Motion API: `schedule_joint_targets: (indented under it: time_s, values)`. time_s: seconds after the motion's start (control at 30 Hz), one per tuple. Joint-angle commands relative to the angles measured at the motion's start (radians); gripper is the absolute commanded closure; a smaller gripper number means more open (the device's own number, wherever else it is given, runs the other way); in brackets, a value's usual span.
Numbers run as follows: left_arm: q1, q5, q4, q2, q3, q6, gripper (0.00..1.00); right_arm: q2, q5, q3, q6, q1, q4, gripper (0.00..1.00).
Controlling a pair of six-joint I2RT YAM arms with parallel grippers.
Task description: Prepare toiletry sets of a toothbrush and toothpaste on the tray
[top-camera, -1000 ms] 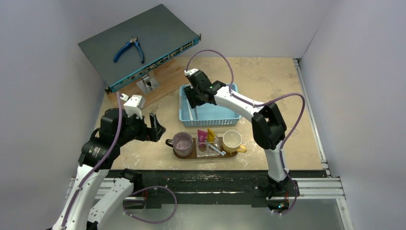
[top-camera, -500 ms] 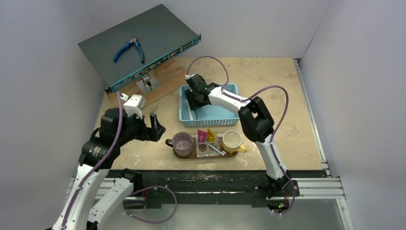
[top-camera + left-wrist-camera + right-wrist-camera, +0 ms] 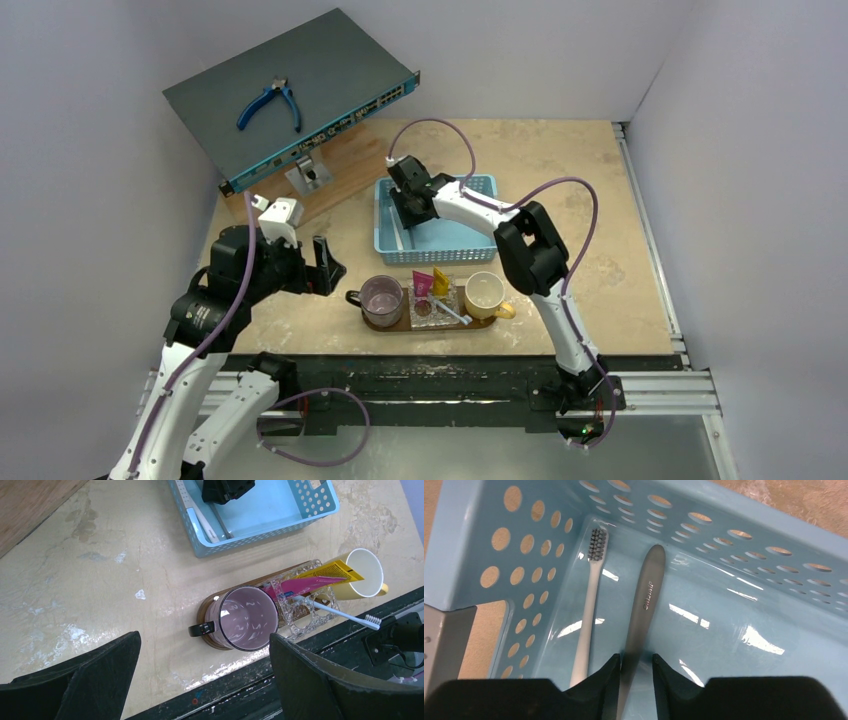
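The tray (image 3: 400, 326) lies near the front edge and bears two mugs. A clear glass holder (image 3: 300, 617) between them has a pink toothpaste (image 3: 300, 586), a yellow toothpaste (image 3: 335, 571) and a white toothbrush (image 3: 330, 611) leaning on it. My right gripper (image 3: 636, 662) is down in the blue basket (image 3: 524, 555). Its jaws narrowly straddle the handle of a grey toothbrush (image 3: 644, 600), with a sliver of gap on the right side. A pale toothbrush (image 3: 589, 605) lies just left of it. My left gripper (image 3: 205, 650) hovers wide open and empty, left of the tray.
A purple mug (image 3: 382, 299) stands on the tray's left end and a yellow mug (image 3: 485, 293) on its right end. At the back left sits a tilted grey network switch (image 3: 310, 70) with blue pliers (image 3: 270, 100) on it, above a wooden board (image 3: 345, 165).
My right gripper has reached further down inside the basket, and its jaws have narrowed around the grey toothbrush. The left arm has stayed where it was.
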State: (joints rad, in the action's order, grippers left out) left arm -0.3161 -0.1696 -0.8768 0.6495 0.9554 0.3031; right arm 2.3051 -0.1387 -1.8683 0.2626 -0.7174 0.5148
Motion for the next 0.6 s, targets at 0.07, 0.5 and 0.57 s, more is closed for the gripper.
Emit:
schedule_joint_targets:
  time_s: [0.07, 0.5, 0.57]
  values:
    - [-0.005, 0.008, 0.035, -0.007, 0.003, -0.012, 0.00, 0.010, -0.015, -0.004, -0.021, 0.004, 0.021, 0.79]
    - [-0.005, -0.003, 0.039, -0.019, 0.003, -0.009, 0.00, -0.124, -0.062, 0.162, -0.035, 0.004, -0.048, 1.00]
    - [-0.005, -0.007, 0.038, -0.020, 0.003, -0.010, 0.00, -0.161, -0.066, 0.185, -0.034, 0.004, -0.067, 1.00]
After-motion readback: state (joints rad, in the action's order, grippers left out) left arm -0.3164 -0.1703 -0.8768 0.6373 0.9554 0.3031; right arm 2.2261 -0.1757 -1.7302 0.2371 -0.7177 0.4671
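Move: The right hand is down in the basket, with the grey toothbrush already between its half-open fingers: its middle is directly below the pads, about 1 cm lower. The white toothbrush lies about 4 cm to the left and 1 cm farther out, the basket's left wall about 7 cm left, level with the hand. The clear holder on the tray is some 17 cm back and 6 cm right. From the left hand, the grey toothbrush is roughly 22 cm ahead, 14 cm right and 20 cm below. The right fingers close fully and pinch the grey toothbrush near mid-length, the hand edging slightly right as they shut. Still low over the basket floor, it then draws the toothbrush to the right and back, about 2.5 cm in all, away from the white toothbrush, barely changing height or wrist angle. ##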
